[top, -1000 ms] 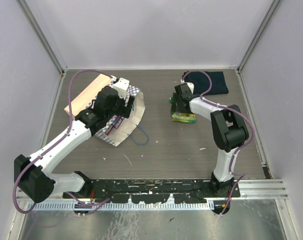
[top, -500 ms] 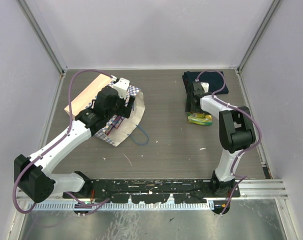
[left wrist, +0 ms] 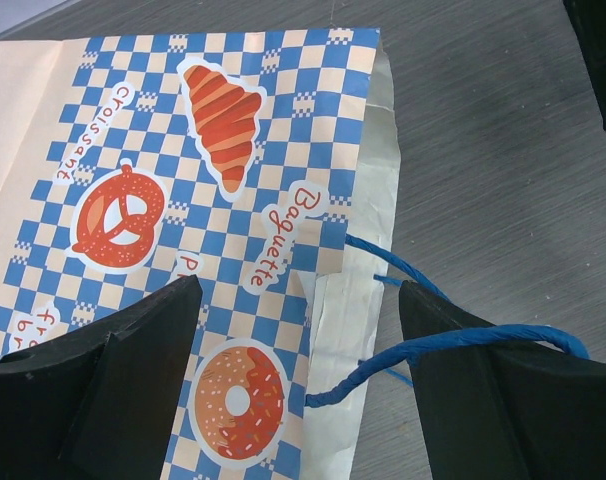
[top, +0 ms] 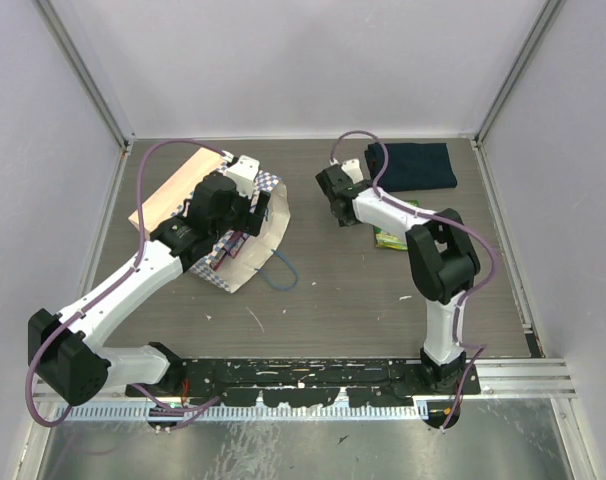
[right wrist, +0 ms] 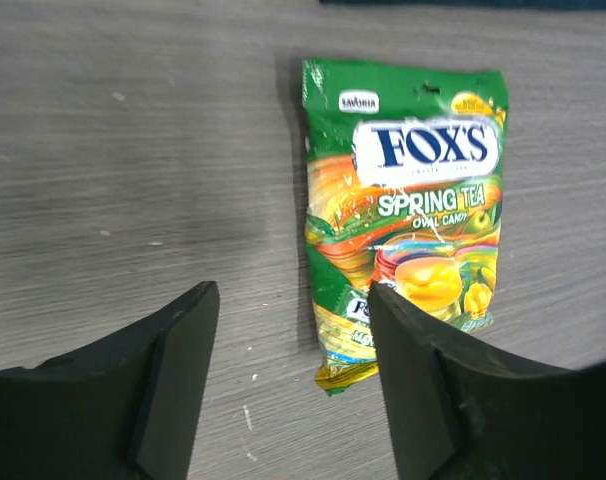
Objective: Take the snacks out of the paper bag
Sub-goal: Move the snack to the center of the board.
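Note:
The paper bag (top: 251,252) lies on its side at the left, checkered band (left wrist: 213,200) uppermost, mouth toward the table's middle. My left gripper (top: 245,214) hangs open just over the mouth edge (left wrist: 301,290), empty, with a blue cord handle (left wrist: 433,345) crossing its right finger. One of the snacks, a green packet (right wrist: 403,200), lies flat on the table (top: 393,238) right of centre, partly under my right forearm. My right gripper (top: 335,205) stands open and empty (right wrist: 293,292), just left of the packet's lower end. The bag's inside shows in part, with reddish packets in it.
A dark navy folded cloth (top: 415,165) lies at the back right, just behind the green packet. A second blue cord loop (top: 279,275) trails from the bag toward the middle. Grey walls enclose the table on three sides.
My right gripper carried the green packet rightward, let it go beside the cloth, then swung back left toward the middle. The left arm and bag have not moved.

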Robot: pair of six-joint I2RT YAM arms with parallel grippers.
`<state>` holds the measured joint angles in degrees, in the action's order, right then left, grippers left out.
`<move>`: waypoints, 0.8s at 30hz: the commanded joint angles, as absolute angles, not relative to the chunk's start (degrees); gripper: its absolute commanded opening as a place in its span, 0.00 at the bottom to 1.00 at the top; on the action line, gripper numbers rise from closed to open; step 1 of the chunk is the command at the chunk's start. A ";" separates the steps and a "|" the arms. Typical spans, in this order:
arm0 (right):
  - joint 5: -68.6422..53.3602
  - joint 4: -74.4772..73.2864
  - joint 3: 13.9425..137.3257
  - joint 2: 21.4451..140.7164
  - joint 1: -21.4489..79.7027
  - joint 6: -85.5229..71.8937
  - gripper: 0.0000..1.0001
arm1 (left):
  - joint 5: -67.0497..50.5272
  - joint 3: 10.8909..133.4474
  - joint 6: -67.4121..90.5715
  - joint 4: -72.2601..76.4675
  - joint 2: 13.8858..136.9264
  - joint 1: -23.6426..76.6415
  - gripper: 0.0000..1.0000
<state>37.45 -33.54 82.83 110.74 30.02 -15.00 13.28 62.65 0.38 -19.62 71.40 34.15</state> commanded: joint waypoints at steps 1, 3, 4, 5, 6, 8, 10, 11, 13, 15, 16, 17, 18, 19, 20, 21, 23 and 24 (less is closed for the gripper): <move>46.21 -36.63 81.44 113.37 29.01 -13.77 0.64 | 13.53 62.65 -0.18 -17.08 70.48 34.34 0.82; 47.54 -36.21 80.14 113.69 29.00 -12.76 0.62 | 13.44 62.69 -0.18 -17.05 70.77 34.28 0.82; 48.12 -36.06 79.51 113.87 29.00 -12.28 0.61 | 13.35 62.79 -0.18 -16.98 70.94 34.28 0.82; 48.76 -36.04 78.79 114.04 29.03 -11.96 0.60 | 13.35 62.88 -0.19 -17.09 71.13 34.30 0.82; 49.44 -35.96 78.12 114.22 29.01 -11.73 0.58 | 13.34 62.90 -0.18 -17.06 71.22 34.35 0.82; 50.57 -35.73 76.87 114.69 28.93 -11.38 0.56 | 13.28 62.87 -0.21 -17.10 71.28 34.30 0.82; 50.57 -35.69 76.12 115.28 28.57 -11.29 0.54 | 13.12 62.85 -0.18 -17.12 71.20 34.35 0.82; 50.54 -35.68 75.78 115.53 28.29 -11.28 0.52 | 13.10 62.82 -0.21 -17.07 71.19 34.29 0.82; 50.55 -35.60 75.37 116.27 27.41 -11.42 0.49 | 13.03 62.70 -0.10 -17.14 71.11 34.28 0.82; 50.26 -35.33 74.90 116.59 26.18 -11.67 0.46 | 13.09 62.59 -0.09 -17.13 71.02 34.30 0.82; 49.90 -34.88 74.57 116.55 25.34 -11.71 0.45 | 13.10 62.58 -0.12 -17.14 70.91 34.28 0.82; 49.46 -34.41 74.24 116.47 24.73 -11.74 0.43 | 13.03 62.51 -0.15 -17.14 70.93 34.39 0.82; 49.00 -34.15 74.08 116.39 24.11 -11.90 0.42 | 13.04 62.49 -0.10 -17.08 70.86 34.30 0.82; 48.61 -33.99 73.97 116.33 23.68 -12.13 0.41 | 13.01 62.45 -0.09 -17.10 70.80 34.31 0.82; 48.27 -33.81 73.78 116.29 23.16 -12.37 0.40 | 12.96 62.40 -0.10 -17.06 70.76 34.30 0.82; 47.85 -33.61 73.47 116.36 22.86 -12.58 0.38 | 12.93 62.40 -0.09 -17.06 70.75 34.30 0.82; 47.54 -33.26 72.63 116.32 22.19 -13.26 0.30 | 12.91 62.31 -0.13 -17.09 70.79 34.29 0.82; 47.53 -33.08 72.17 116.36 21.82 -13.55 0.26 | 12.90 62.31 -0.14 -17.07 70.83 34.33 0.82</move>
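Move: The green snack lies flat on the table about 14 cm to the right of the right hand, some 2 cm farther out and 7 cm lower. The navy cloth is beyond it, roughly 15 cm ahead and 16 cm right of that hand. The paper bag's middle is about 29 cm to the hand's left and 2 cm ahead, 3 cm lower. From the left hand, the snack is some 29 cm right, 7 cm ahead and 21 cm below. The empty right hand drops off the air beside the snack and sweeps right, about 10 cm across and 6 cm down, easing back some 3.5 cm; most of the sinking comes early, then it slides low into the snack's near left corner. Along the way the wrist tips the fingers steeper and swings their ends to the right, about 20 degrees in all, while they close from well open to roughly a third, coming to pinch that corner between the tips. ##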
